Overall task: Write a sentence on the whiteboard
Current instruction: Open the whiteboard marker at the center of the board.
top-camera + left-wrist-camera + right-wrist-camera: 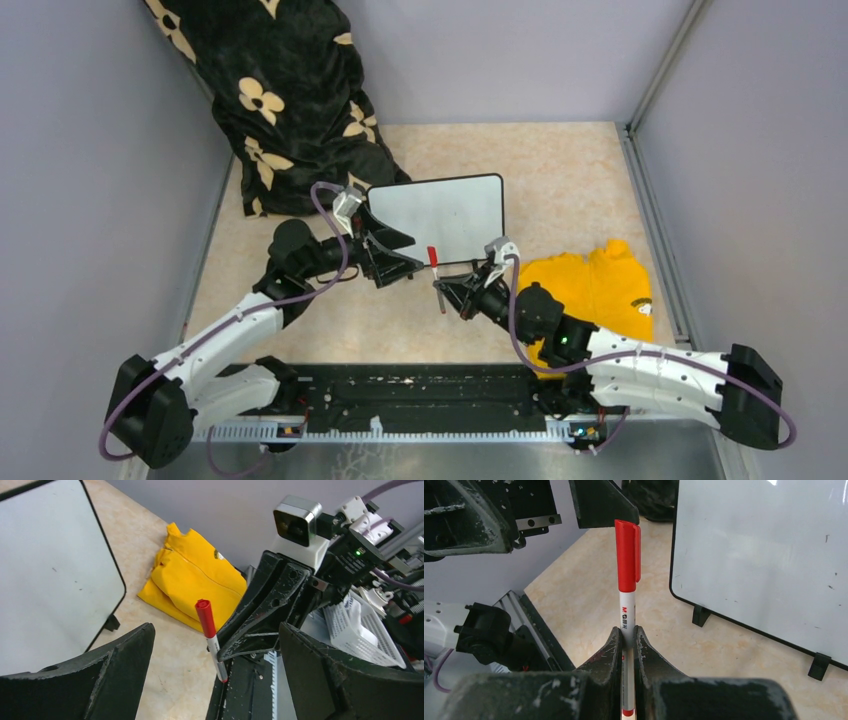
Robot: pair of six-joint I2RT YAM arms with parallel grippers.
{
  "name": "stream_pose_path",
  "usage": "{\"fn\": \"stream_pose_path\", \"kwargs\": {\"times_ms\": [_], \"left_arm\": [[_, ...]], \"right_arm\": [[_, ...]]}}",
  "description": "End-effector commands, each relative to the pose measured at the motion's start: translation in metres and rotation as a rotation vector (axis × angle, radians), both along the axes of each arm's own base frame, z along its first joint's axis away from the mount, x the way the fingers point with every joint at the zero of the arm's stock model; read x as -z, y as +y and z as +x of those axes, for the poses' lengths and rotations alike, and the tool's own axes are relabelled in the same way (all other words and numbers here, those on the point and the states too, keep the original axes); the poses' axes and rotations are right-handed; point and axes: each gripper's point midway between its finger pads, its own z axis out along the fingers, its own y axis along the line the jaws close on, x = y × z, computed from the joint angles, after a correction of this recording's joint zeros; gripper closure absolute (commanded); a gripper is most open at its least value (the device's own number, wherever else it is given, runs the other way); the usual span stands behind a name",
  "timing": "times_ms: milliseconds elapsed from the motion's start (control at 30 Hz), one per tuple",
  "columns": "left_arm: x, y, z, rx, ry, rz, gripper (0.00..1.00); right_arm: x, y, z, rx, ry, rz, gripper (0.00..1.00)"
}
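Observation:
The whiteboard stands at mid table, black-framed, its face blank apart from a few tiny specks; no red writing shows on it. It also shows in the left wrist view and the right wrist view. My right gripper is shut on a red-and-white marker, held with its red cap on and pointing up. My left gripper is open, its fingers either side of the marker's cap without touching it.
A folded yellow garment lies right of the board. A black blanket with cream flowers is heaped at the back left. Grey walls close three sides. A white basket sits by the arm bases.

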Motion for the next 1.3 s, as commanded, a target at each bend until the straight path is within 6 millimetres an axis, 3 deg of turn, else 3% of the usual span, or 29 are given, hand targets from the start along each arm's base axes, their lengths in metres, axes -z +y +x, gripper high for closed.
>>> {"fn": "stream_pose_path", "kwargs": {"times_ms": [0, 133, 400, 667, 1067, 1233, 1267], "left_arm": [[-0.016, -0.007, -0.026, 0.158, -0.067, -0.034, 0.01], [-0.013, -0.008, -0.023, 0.143, -0.056, -0.018, 0.03], [-0.007, -0.010, -0.018, 0.133, -0.038, -0.006, 0.16], [-0.012, -0.008, -0.022, 0.131, -0.054, -0.042, 0.30], [-0.017, -0.009, -0.032, 0.199, -0.065, -0.067, 0.75], [-0.017, -0.009, -0.034, 0.202, -0.072, -0.066, 1.00], [-0.017, -0.009, -0.034, 0.202, -0.075, -0.066, 1.00]], "right_arm": [[-0.045, 0.013, -0.002, -0.050, -0.068, 0.094, 1.00], [-0.052, 0.021, -0.004, -0.080, -0.079, 0.102, 1.00], [-0.067, 0.035, -0.011, -0.144, -0.109, 0.112, 1.00], [-0.063, 0.039, -0.017, -0.169, -0.124, 0.082, 1.00], [-0.054, 0.034, -0.017, -0.156, -0.115, 0.073, 1.00], [-0.053, 0.036, -0.017, -0.160, -0.109, 0.070, 1.00], [-0.054, 0.036, -0.018, -0.164, -0.105, 0.075, 1.00]]}}
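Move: The marker is upright in the right fingers, cap up. Its red cap is about 4 cm to the right of the open left hand, 1 cm back and 2 cm lower; the whiteboard's middle is some 16 cm ahead, 2 cm right and 20 cm below. The left fingers are roughly 4 cm left of the right hand, 2 cm ahead and 7 cm up; the cap sits about 5 cm above it, 1 cm ahead. The left fingers close from wide open to pinch the marker's red cap, after that hand eases back some 2.5 cm and ends slightly higher. The right hand, still gripping the white body, first brings the marker about 3.5 cm left and 3 cm up between them, drifting a little back and turning some 10 degrees counter-clockwise, then holds nearly still. ##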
